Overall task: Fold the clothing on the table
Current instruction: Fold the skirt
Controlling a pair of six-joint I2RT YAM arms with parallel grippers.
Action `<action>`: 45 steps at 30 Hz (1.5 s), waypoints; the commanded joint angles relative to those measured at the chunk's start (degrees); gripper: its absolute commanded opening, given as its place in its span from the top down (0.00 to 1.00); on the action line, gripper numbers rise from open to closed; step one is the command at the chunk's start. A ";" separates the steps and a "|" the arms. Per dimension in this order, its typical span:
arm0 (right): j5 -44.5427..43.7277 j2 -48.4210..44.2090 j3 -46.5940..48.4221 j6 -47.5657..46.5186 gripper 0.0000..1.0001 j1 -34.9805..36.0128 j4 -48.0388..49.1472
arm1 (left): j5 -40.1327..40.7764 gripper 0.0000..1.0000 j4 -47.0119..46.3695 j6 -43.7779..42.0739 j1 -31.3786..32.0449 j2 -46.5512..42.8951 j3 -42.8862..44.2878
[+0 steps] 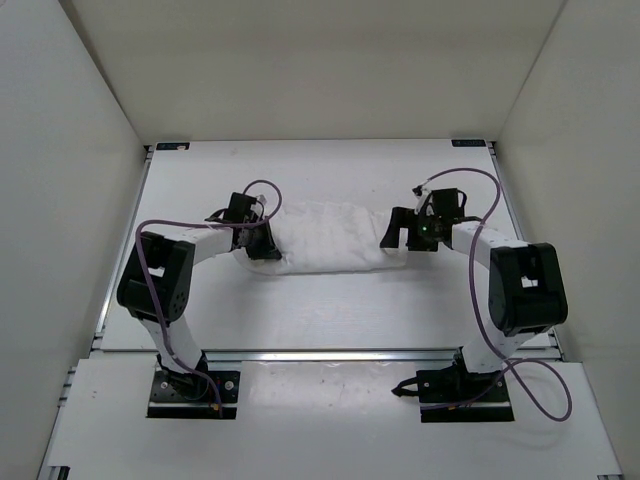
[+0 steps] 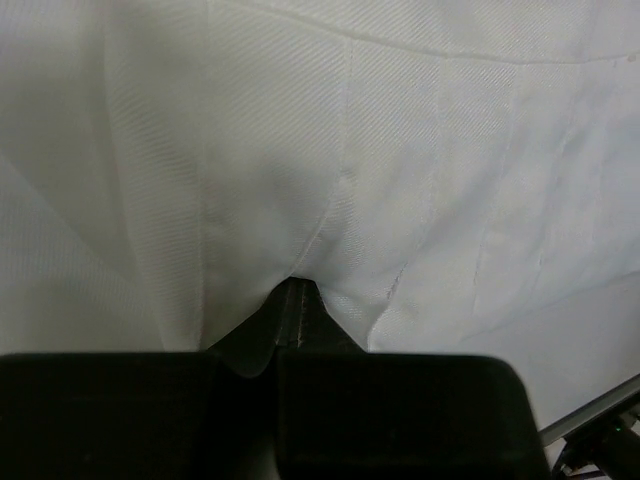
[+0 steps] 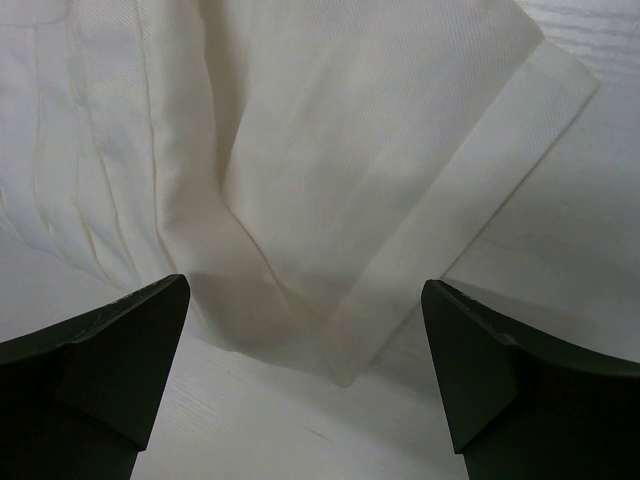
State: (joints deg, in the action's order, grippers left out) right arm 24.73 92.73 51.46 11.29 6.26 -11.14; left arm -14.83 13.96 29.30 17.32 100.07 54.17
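The white clothing [image 1: 330, 238] lies bunched in a wide strip across the middle of the table [image 1: 300, 310]. My left gripper [image 1: 262, 245] is at its left end. In the left wrist view the gripper [image 2: 297, 292] is shut, with the fabric [image 2: 350, 150] puckering into a crease right at the tips. My right gripper [image 1: 397, 235] hovers at the garment's right end. In the right wrist view the gripper [image 3: 305, 300] is open wide. A folded corner of the clothing [image 3: 300, 180] with its hem band [image 3: 470, 190] lies between the fingers [image 3: 130, 340] and just ahead of them.
White walls enclose the table on the left, back and right. Metal rails [image 1: 330, 354] run along the table's near edge, with both arm bases [image 1: 190, 390] bolted in front of it. Purple cables [image 1: 490, 210] loop over each arm. Bare table [image 3: 250, 420] shows under the right fingers.
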 commanded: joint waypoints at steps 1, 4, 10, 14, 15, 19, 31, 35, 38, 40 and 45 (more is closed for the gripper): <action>0.58 2.71 3.99 -0.75 0.01 0.59 1.64 | -2.05 1.00 2.03 -0.12 0.08 3.19 1.72; 3.47 4.30 4.35 1.44 0.01 0.42 3.22 | -1.43 1.00 4.15 -0.74 0.26 5.04 3.65; 1.21 6.23 3.20 3.57 0.01 2.69 6.57 | -1.43 1.00 5.29 -1.26 -0.27 6.53 4.45; -1.87 9.91 6.35 1.81 0.09 3.58 2.01 | -1.52 1.00 5.91 -1.88 -0.27 7.24 5.50; -2.49 10.45 7.33 1.81 0.10 3.49 0.69 | -1.69 1.00 6.43 -1.88 -0.18 7.59 5.42; -7.58 12.65 8.66 1.81 0.29 4.37 -2.49 | -2.05 1.00 6.52 -1.61 0.52 9.08 6.64; -12.96 10.29 21.39 -3.11 1.00 4.54 -11.97 | -2.65 1.00 5.65 2.42 5.97 14.70 12.61; -11.03 7.82 30.52 -4.08 1.00 7.96 -15.75 | -4.59 1.00 4.68 4.97 8.78 17.26 16.30; -9.09 7.29 35.02 -4.09 1.00 11.30 -16.55 | -6.78 1.00 3.36 6.99 10.10 20.15 18.76; -6.82 7.64 37.04 -3.82 1.00 13.76 -16.12 | -8.45 1.00 1.61 9.01 10.19 21.47 19.48; -0.75 10.09 36.17 -1.02 1.00 18.95 -13.30 | -12.76 1.00 -2.17 12.44 9.57 23.24 18.43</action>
State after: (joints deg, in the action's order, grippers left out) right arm 18.61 102.02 87.33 8.67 22.87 -25.43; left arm -27.70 9.96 39.94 27.11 120.03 74.74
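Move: The skirt's right end lies below the open right gripper, about 3 cm farther forward, 2 cm to its left and 4 cm down; the skirt's middle is some 17 cm to the left and 2 cm ahead. The left hand's shut fingertips already touch the skirt near its left end, with the middle about 13 cm to their right and 4 cm forward, and the right end some 31 cm to their right and 3 cm forward. Right hand pinches the skirt's right end, lifting it about 16 cm and left; left hand, shut, slides right. ##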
